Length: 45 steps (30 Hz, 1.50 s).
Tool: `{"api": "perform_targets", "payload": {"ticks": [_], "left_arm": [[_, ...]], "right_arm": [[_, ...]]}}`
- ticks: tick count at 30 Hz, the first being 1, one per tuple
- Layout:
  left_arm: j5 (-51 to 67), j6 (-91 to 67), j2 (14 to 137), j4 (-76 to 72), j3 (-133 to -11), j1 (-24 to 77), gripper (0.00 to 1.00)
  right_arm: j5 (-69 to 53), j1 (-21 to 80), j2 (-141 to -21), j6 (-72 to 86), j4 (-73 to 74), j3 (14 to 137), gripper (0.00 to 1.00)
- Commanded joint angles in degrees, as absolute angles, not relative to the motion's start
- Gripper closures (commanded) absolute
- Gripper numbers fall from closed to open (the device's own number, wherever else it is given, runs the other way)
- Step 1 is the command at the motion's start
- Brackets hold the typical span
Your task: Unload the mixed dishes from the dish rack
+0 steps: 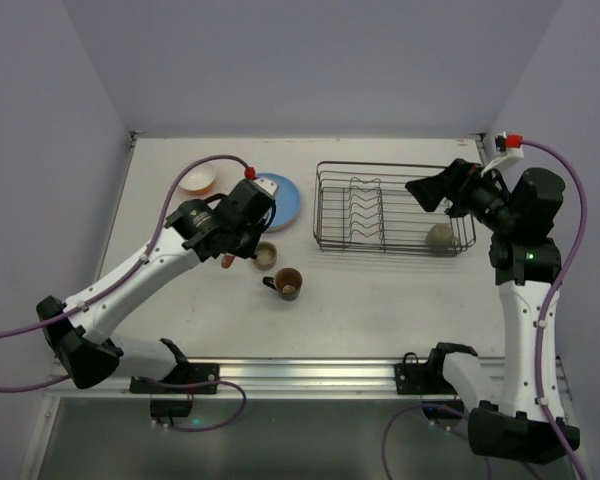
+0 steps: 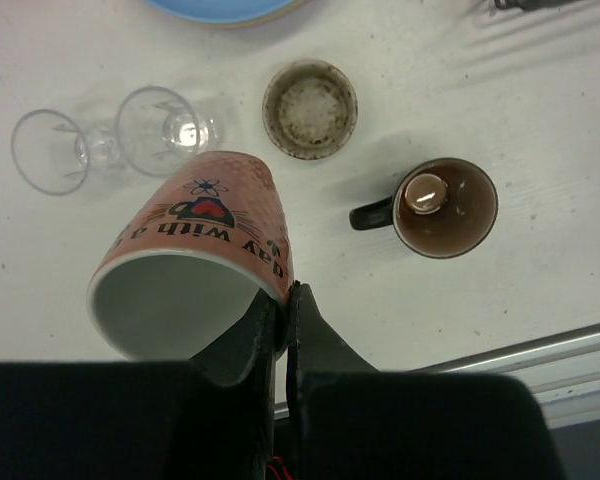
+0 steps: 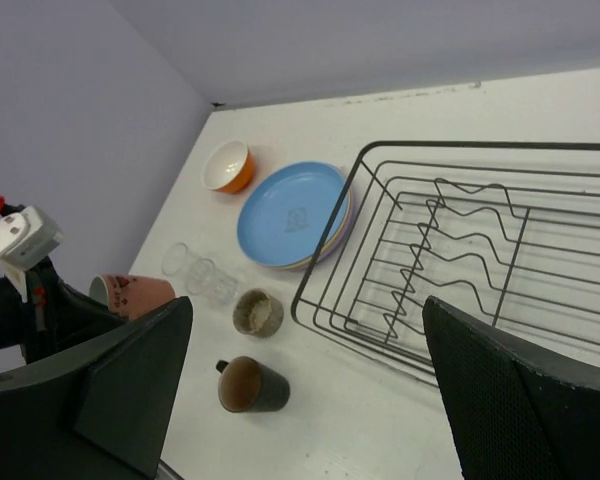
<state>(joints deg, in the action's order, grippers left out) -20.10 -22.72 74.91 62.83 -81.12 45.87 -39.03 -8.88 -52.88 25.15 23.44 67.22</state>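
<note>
My left gripper (image 2: 285, 297) is shut on the rim of the pink mug (image 2: 200, 250), holding it tilted above the table; in the top view the left gripper (image 1: 237, 247) is just left of the olive mug (image 1: 266, 254). The brown mug (image 1: 287, 284), two clear glasses (image 2: 165, 125), the stacked plates with the blue one on top (image 1: 280, 200) and the orange bowl (image 1: 197, 179) stand on the table. The dish rack (image 1: 395, 208) holds a beige mug (image 1: 440, 237) at its right end. My right gripper (image 1: 427, 190) is open and empty above the rack's right part.
The right wrist view shows the rack (image 3: 480, 240), the plates (image 3: 292, 212), the bowl (image 3: 228, 166), the olive mug (image 3: 257, 312) and the brown mug (image 3: 248, 385). Walls close in the table at the back and sides. A metal rail (image 1: 300, 375) runs along the near edge.
</note>
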Motion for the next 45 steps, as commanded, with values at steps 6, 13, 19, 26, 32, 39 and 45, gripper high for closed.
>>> {"api": "perform_targets", "payload": {"ticks": [6, 13, 19, 26, 32, 39, 45], "left_arm": [[-2.7, -15.4, 74.8, 58.9, -72.6, 41.2, 1.0], [2.7, -16.6, 78.9, 56.6, -67.1, 38.2, 1.0], [4.7, -16.6, 82.5, 54.8, -63.6, 37.6, 1.0], [3.0, -16.7, 84.9, 54.2, -63.2, 37.4, 0.98], [2.5, -16.5, 87.3, 54.3, -64.0, 37.4, 0.93], [1.7, -16.3, 87.7, 54.0, -65.0, 37.4, 0.65], [-1.4, -17.5, 82.9, 55.2, -67.9, 37.4, 0.39]], "right_arm": [[-37.7, -7.4, -49.9, 17.8, 29.0, 69.3, 0.01], [-40.4, -7.2, -48.7, 17.4, 28.1, 68.6, 0.01], [-40.8, -6.9, -47.8, 16.9, 27.9, 67.9, 0.01], [-40.9, -6.3, -47.5, 16.6, 27.8, 67.7, 0.01], [-40.8, -5.9, -47.2, 16.2, 28.0, 67.7, 0.01], [-40.3, -5.6, -47.5, 16.0, 27.5, 67.0, 0.01], [-37.3, -5.5, -48.8, 16.1, 26.6, 65.3, 0.01]]}}
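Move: The left hand already holds the pink mug by its wall; the bare spot for it lies about 4 cm back, 3 cm to the left and 18 cm below. The dark mug stands 3 cm back and roughly 10 cm to the right, the stone cup 6 cm ahead and 3 cm right, the nearer glass some 8 cm ahead and 9 cm left. From the empty right hand, that spot is about 47 cm left, 9 cm back and far below. Still pinching the pink mug's wall, the left hand lowers it about 15 cm, drawing back some 4 cm and tipping about 30 degrees until the fingers point almost straight down, to the bare table left of the dark mug and nearer the base than the stone cup. There it stops and the fingers open to about half, one over the mug's mouth and the other outside its wall, while the empty right hand, wide open, eases back about 3 cm. ##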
